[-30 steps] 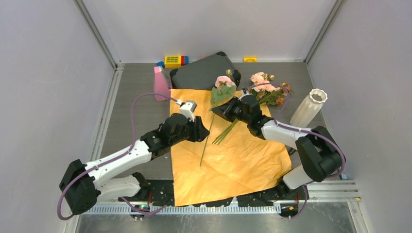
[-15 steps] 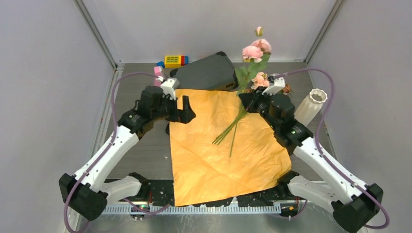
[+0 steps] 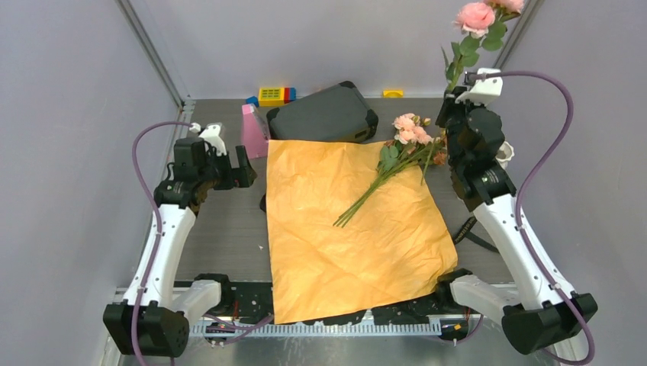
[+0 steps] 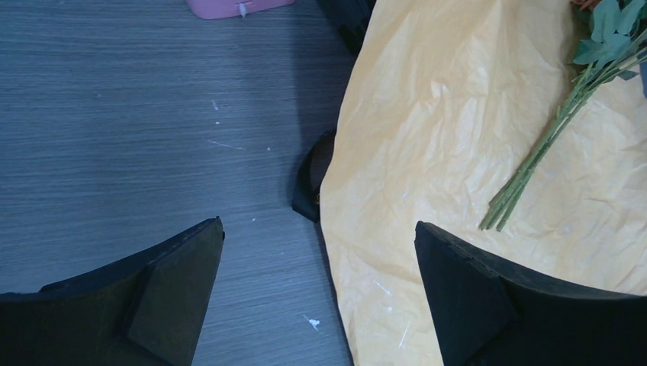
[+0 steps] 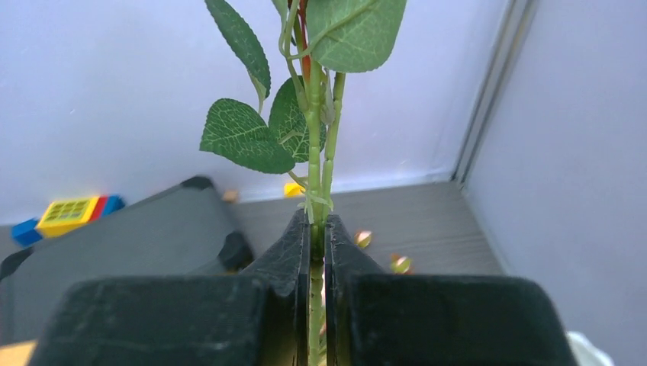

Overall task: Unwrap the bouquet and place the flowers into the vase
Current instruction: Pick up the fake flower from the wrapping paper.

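The bouquet is undone: its orange paper (image 3: 358,236) lies spread flat on the table. A bunch of the flowers (image 3: 407,139) rests on the sheet's far right corner, stems (image 3: 365,200) pointing toward the middle. My right gripper (image 3: 452,105) is raised at the back right, shut on one rose stem (image 5: 314,145) that stands upright, its pink bloom (image 3: 474,15) high above. Only a sliver of the white vase (image 3: 504,155) shows behind the right arm. My left gripper (image 3: 246,169) hangs open and holds nothing, over bare table just left of the paper (image 4: 473,152).
A black case (image 3: 324,114) sits behind the paper, a pink wedge-shaped object (image 3: 252,131) to its left. Coloured toy blocks (image 3: 275,95) and a yellow piece (image 3: 393,93) lie by the back wall. A dark thing (image 4: 311,179) pokes out under the paper's left edge.
My right arm has lifted one rose stem off the paper, up and toward the back right corner. My left gripper has opened and drawn back left, off the sheet.
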`<action>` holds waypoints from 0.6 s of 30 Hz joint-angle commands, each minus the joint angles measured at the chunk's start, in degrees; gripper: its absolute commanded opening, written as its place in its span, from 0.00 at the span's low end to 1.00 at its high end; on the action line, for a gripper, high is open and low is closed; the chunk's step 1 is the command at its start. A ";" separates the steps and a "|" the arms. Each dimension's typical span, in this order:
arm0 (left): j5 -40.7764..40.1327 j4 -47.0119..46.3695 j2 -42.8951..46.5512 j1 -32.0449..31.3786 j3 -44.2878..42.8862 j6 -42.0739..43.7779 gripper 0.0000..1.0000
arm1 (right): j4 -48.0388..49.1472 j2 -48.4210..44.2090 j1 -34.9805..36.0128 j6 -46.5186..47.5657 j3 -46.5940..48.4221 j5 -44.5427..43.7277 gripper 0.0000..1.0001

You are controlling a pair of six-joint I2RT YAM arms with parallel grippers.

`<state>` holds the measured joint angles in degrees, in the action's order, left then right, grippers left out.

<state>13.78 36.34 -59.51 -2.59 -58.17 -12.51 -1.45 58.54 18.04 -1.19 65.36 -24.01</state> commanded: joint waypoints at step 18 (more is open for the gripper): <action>-7.22 2.16 6.72 -0.40 1.22 4.60 1.00 | 23.76 9.41 -15.81 23.82 15.96 -6.54 0.00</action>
<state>7.27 38.33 -53.28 -2.79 -56.95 -8.75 16.99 67.81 6.37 22.79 78.61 -29.82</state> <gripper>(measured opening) 0.994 0.083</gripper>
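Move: The right hand already holds a rose stem upright, blooms above its fingers. From it the white vase lies some 18 cm to the right, 5 cm ahead and 30 cm below. The remaining bouquet lies about 14 cm ahead and 5 cm left, the wrapping paper's middle roughly 8 cm back and 18 cm left, both nearly 40 cm down. From the left hand the vase is about 65 cm right, 11 cm ahead and 10 cm lower. Up and to the right goes the right hand, rising about 12 cm and shifting some 10 cm across to the vase's side while it keeps the stem pinched. It turns clockwise by around 25 degrees as the fingers tip upward and its left side rolls down. The empty left hand eases a couple of centimetres left and slightly back, fingers still open. ##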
